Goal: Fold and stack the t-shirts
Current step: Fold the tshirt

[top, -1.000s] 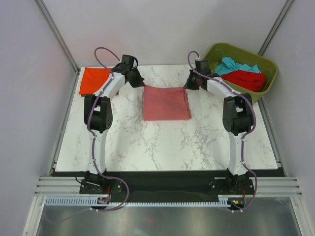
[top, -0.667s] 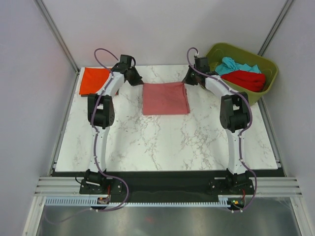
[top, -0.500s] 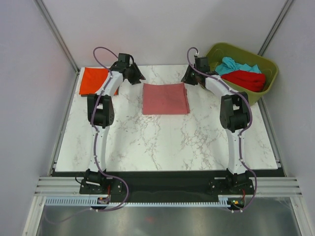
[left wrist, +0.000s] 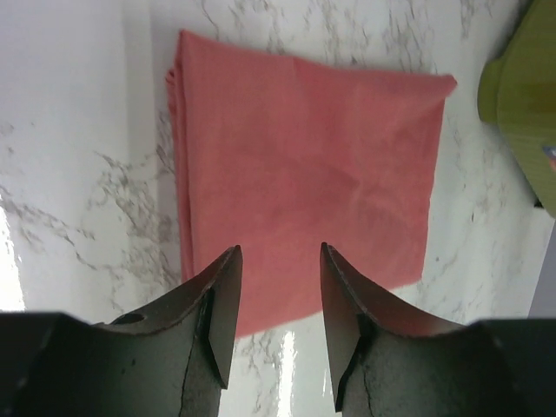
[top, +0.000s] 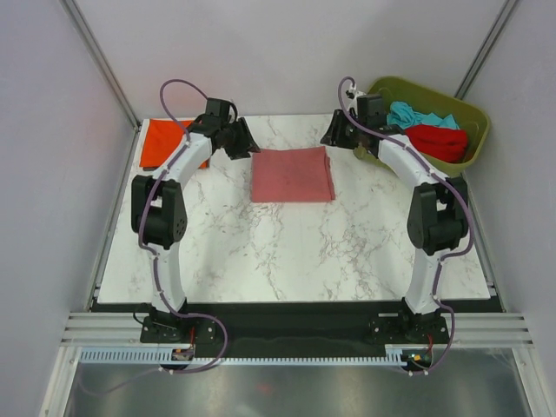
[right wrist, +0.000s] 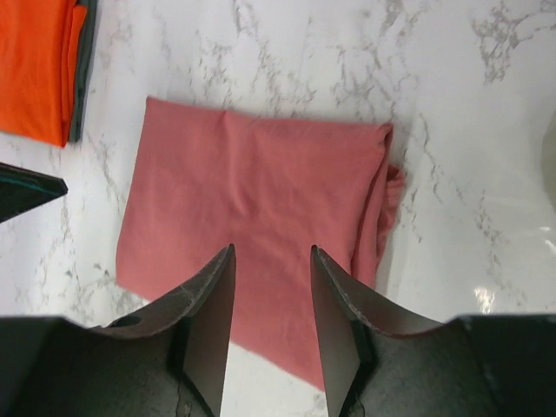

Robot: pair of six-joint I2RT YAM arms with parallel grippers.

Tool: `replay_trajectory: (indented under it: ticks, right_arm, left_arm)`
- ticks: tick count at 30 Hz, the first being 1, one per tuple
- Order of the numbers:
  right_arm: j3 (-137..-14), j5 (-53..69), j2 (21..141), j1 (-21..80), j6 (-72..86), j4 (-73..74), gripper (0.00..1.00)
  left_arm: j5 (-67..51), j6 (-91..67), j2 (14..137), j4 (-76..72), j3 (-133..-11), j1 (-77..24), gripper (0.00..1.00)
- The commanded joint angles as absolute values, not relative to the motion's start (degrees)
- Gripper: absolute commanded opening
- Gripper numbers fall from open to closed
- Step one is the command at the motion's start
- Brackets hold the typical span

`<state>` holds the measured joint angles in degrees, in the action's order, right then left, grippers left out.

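A dusty pink t-shirt (top: pixel 292 174) lies folded into a flat square on the marble table, also seen from the left wrist (left wrist: pixel 304 165) and the right wrist (right wrist: pixel 252 208). A folded orange-red t-shirt (top: pixel 163 142) sits at the far left corner and shows at the left edge of the right wrist view (right wrist: pixel 35 65). My left gripper (top: pixel 246 142) hovers off the pink shirt's far left corner, open and empty (left wrist: pixel 280 252). Off the far right corner my right gripper (top: pixel 331 136) hangs likewise, open with nothing in it (right wrist: pixel 272 252).
An olive-green bin (top: pixel 469 122) at the far right holds a teal shirt (top: pixel 415 114) and a red shirt (top: pixel 434 142); its rim shows in the left wrist view (left wrist: pixel 521 95). White walls enclose the table.
Both grippers let go of the pink shirt's far corners, opened and lifted back away from it. The shirt settled flat, slightly farther back.
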<state>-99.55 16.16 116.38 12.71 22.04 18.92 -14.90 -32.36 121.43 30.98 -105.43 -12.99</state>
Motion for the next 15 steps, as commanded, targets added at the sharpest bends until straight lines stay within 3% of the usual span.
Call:
replay_trajectory:
  ticks: [1,6,15]
  right_arm:
    - [-93.53,19.08,111.10,14.76,16.80,19.95,0.48]
    - [-86.16,14.34,107.94,16.96,13.98,20.74,0.48]
    - [-77.35,7.65,108.80,17.58,11.70,16.70,0.52]
  left_arm:
    - [-12.75,-28.65,114.71,27.96,-98.29,-15.81,0.48]
    - [-15.03,-30.67,115.57,23.21,-92.99,-16.26,0.49]
    - [-16.61,-31.82,127.96,22.76,-103.79,-14.50,0.49]
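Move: The folded pink t-shirt lies flat between the hands. For the right hand, its near right corner is some 13 cm back, about 1 cm to the right and roughly 12 cm below; the green bin stands about 8 cm ahead and 21 cm to the right. For the left hand, the middle of its left edge is about 2 cm back, straight below by some 9 cm; the orange stack is about 10 cm ahead and 20 cm to the left. The right hand, empty and half open, draws back about 10 cm over the shirt's right side, at first nearly level and then sinking about as far, its fingers tipping more downward and the wrist rolling left side down, to come close over the near right corner. Meanwhile the empty left hand backs off some 4 cm and a little to the right, then drops about 7 cm while easing forward again over the shirt's left part, its fingers staying half open and the wrist hardly turning. ##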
